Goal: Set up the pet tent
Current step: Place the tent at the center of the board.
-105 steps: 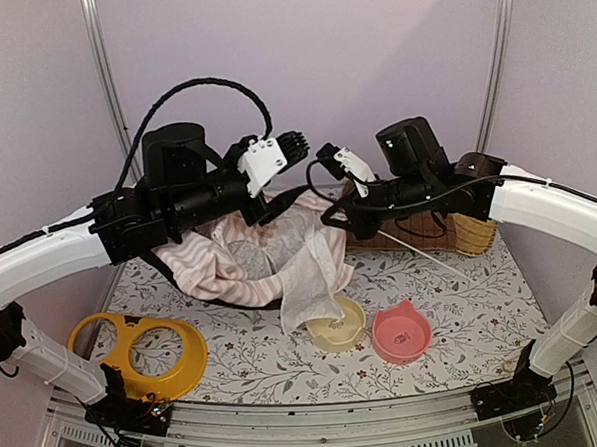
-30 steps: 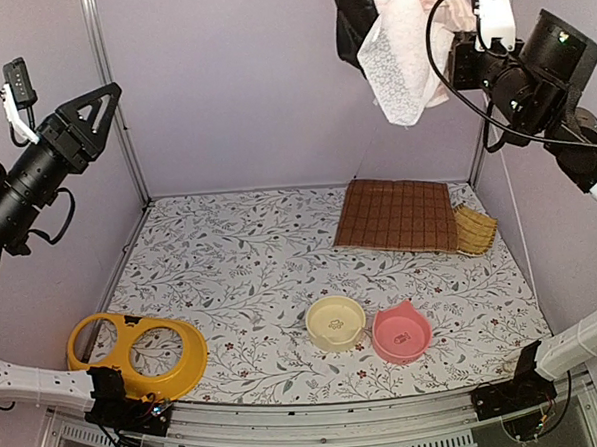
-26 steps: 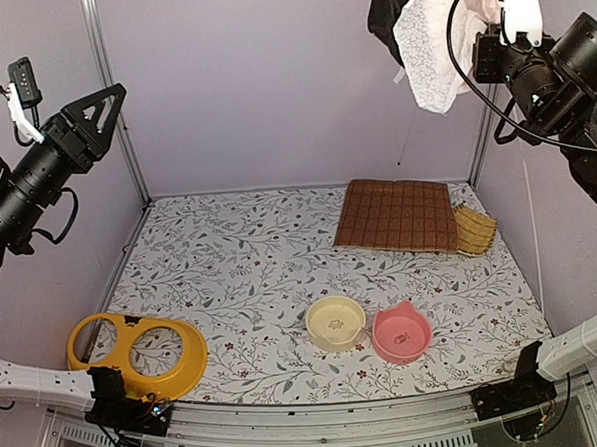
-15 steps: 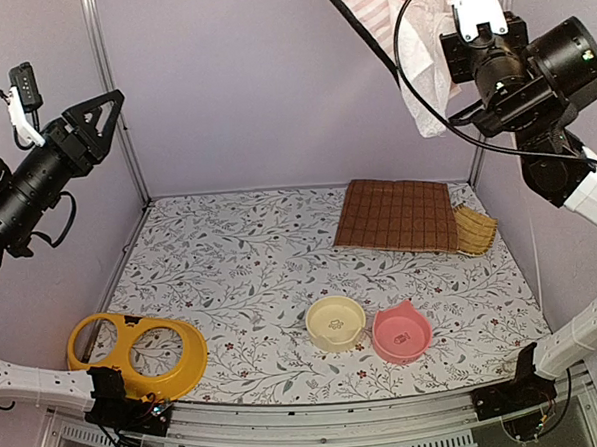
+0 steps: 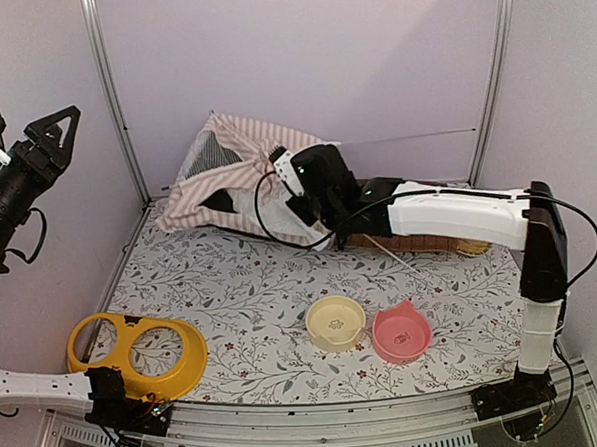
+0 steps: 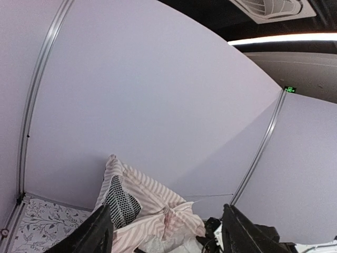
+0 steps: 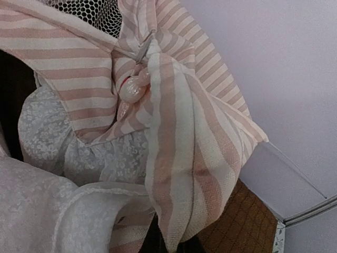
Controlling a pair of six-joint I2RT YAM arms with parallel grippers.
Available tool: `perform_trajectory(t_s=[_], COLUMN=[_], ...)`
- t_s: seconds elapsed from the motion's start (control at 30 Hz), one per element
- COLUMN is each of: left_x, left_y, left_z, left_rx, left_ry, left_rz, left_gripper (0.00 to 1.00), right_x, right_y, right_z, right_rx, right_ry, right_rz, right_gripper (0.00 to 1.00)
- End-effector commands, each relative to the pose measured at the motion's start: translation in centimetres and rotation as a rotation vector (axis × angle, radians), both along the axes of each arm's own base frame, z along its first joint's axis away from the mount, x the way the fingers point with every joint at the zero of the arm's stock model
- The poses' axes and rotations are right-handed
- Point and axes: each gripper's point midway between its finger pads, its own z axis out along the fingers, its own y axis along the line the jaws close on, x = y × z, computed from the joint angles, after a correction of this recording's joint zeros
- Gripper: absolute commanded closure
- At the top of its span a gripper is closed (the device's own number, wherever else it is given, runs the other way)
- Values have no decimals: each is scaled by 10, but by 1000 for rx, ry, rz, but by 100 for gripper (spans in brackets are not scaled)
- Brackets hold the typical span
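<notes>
The pet tent (image 5: 238,177), pink-and-white striped with a dark mesh panel, is held bunched in the air over the back left of the table. A thin clear pole (image 5: 414,135) sticks out of it to the right. My right gripper (image 5: 296,181) reaches in from the right and is shut on the pet tent. In the right wrist view the striped fabric (image 7: 174,132) drapes over my jaws and hides them. My left gripper (image 5: 58,126) hangs open high at the far left, well away from the tent. The left wrist view shows the tent (image 6: 142,203) far beyond its spread fingers (image 6: 97,234).
A yellow two-hole bowl stand (image 5: 135,354) lies at the front left. A cream bowl (image 5: 336,322) and a pink bowl (image 5: 401,332) sit in the front middle. The brown quilted mat (image 7: 242,221) and a wicker piece (image 5: 477,245) lie behind my right arm.
My right arm swung down from high at the upper right to the back of the table, bringing the tent with it. My left gripper shifted a little left, still open.
</notes>
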Motion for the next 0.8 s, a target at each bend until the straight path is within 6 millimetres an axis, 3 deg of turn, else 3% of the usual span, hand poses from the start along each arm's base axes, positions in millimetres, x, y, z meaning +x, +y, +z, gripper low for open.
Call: perform_trajectory(t_s=[0.0,0.1,0.23,0.47,0.73,0.77], left_x=[9,18,23,36,65,70], left_y=[-9,-19,-29,-43,-47,-49], left_z=[-30,-60,-95,-134,-165,-171], left_rx=[86,141,157,177,190,190], left_ry=[76,145,205,278,341,355], left_rz=[30,49,39,23,-6,-18], left_gripper=[29,28,27,28,30,30], right_x=[12,13,12,15,14,11], right_y=[56,83,96,93,87,88], right_z=[-111,-159,-190,-196,-177,-175], right_rx=[149,185,231,269,330,334], right_ry=[265,371,453,497,556,569], right_rz=[102,148,153,145,173,190], right_gripper=[100,100,100,100,100,96])
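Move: The right hand keeps its pinch on the tent's striped cloth, with the tent hanging ahead and to its left. The open patch of board it is taken to centres about 10 cm ahead, 13 cm left and 28 cm below. The brown mat lies some 18 cm ahead and 15 cm right of that hand, the yellow bowl roughly 16 cm back and 4 cm right. From the empty left hand, the patch is around 30 cm ahead, 15 cm right and far below. Down fast goes the right hand, still pinching the striped cloth, about 23 cm in all and some 8 cm leftward, lowering the tent onto the board left of the brown mat; it dips quickly, eases up slightly, then nearly stops as its fingers tip about 30 degrees downward. The left hand, empty and open, sinks too, with a smaller forward and rightward drift, tipping down. ##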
